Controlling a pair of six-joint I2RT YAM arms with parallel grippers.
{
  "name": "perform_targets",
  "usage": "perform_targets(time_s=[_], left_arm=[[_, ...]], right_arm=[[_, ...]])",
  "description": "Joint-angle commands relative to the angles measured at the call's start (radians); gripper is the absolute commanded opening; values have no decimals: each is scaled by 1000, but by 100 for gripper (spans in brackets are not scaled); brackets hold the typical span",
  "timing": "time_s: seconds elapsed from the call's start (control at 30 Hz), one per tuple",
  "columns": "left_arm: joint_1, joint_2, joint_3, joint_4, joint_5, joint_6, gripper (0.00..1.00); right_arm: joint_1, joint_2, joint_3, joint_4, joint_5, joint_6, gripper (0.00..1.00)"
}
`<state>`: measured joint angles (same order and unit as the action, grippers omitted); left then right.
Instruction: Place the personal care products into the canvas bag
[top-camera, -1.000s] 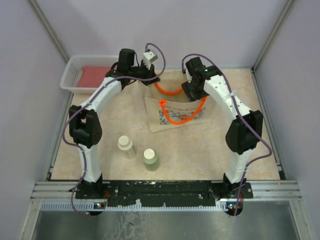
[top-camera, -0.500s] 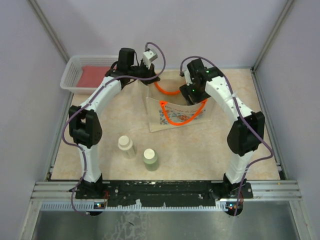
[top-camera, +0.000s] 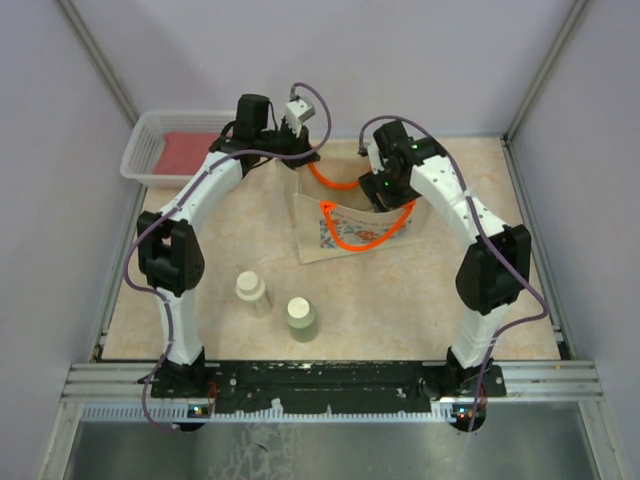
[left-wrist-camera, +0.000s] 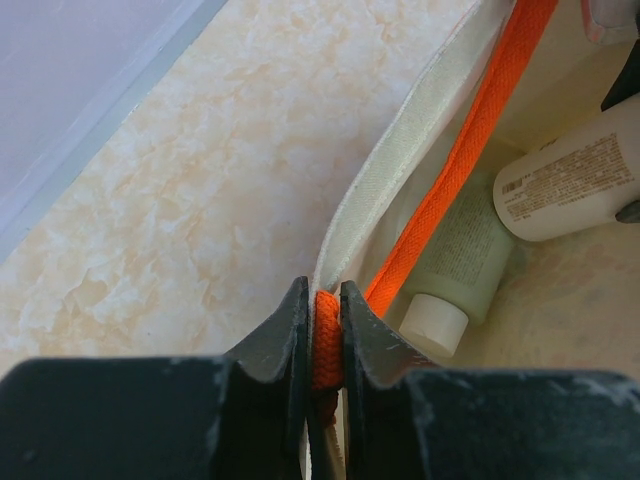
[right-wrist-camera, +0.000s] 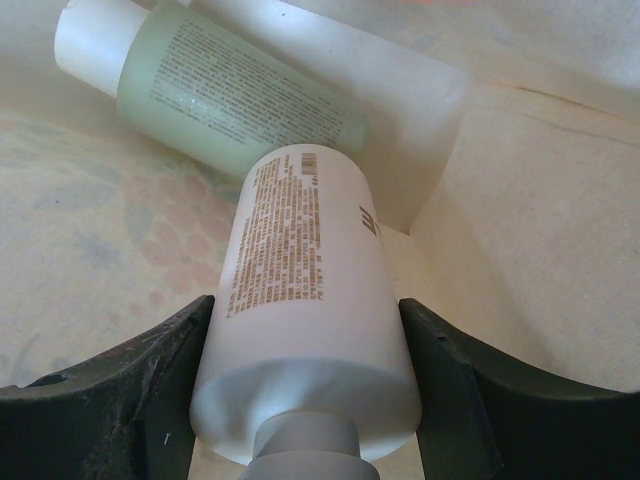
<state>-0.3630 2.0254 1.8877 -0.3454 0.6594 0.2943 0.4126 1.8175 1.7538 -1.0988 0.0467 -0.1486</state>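
The canvas bag (top-camera: 310, 240) stands at the table's back middle. My left gripper (left-wrist-camera: 320, 300) is shut on its orange handle (left-wrist-camera: 480, 130) and holds the mouth open at the rim (left-wrist-camera: 370, 170). In the top view that gripper (top-camera: 305, 155) is at the bag's back left corner. My right gripper (right-wrist-camera: 305, 310) reaches down inside the bag (right-wrist-camera: 530, 260), shut on a cream bottle (right-wrist-camera: 300, 260). A pale green bottle (right-wrist-camera: 230, 95) lies on the bag's floor just beyond it. Both also show in the left wrist view, the green bottle (left-wrist-camera: 460, 255) and the cream bottle (left-wrist-camera: 575, 185). Outside the bag, another cream bottle (top-camera: 252, 290) and another green bottle (top-camera: 300, 317) stand near the front.
A white mesh basket (top-camera: 140, 150) holding a flat red item (top-camera: 185, 152) sits at the back left corner. The bag's second orange handle (top-camera: 365, 238) loops over its printed front. Grey walls enclose the table on three sides.
My right gripper has shifted slightly toward the front in the bag's mouth with the cream bottle in it. The left gripper and the two bottles on the table have not moved.
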Motion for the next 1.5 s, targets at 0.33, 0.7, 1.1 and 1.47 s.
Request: perform_targets(time_s=[0.33,0.7,1.1,1.47], left_arm=[[9,5,55,-2,7,23,0],[9,17,72,-12,7,28,0],[9,25,73,-18,11,29,0],[9,37,70,-6,34,12,0]], right_arm=[[43,134,-134,7,-9,8,0],[60,120,-187,21,-17,9,0],[60,45,-65,-27,-28,44,73],[60,-215,-40,75,4,128,99]])
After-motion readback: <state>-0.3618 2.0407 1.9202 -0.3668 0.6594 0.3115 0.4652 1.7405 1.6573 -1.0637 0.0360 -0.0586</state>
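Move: The right hand holds the white bottle inside the canvas bag; the bag's floor is about 12 cm below, 2 cm ahead and 3 cm left. The green bottle lies there roughly 2 cm ahead, 5 cm left and 11 cm below; the near orange handle hangs some 8 cm back, 2 cm left and 5 cm down. From the left hand, gripping the rim, the bag's floor is around 10 cm right, 9 cm back and 18 cm below. The right hand lowers the white bottle about 7 cm into the canvas bag, lets go, and rises about 7. ##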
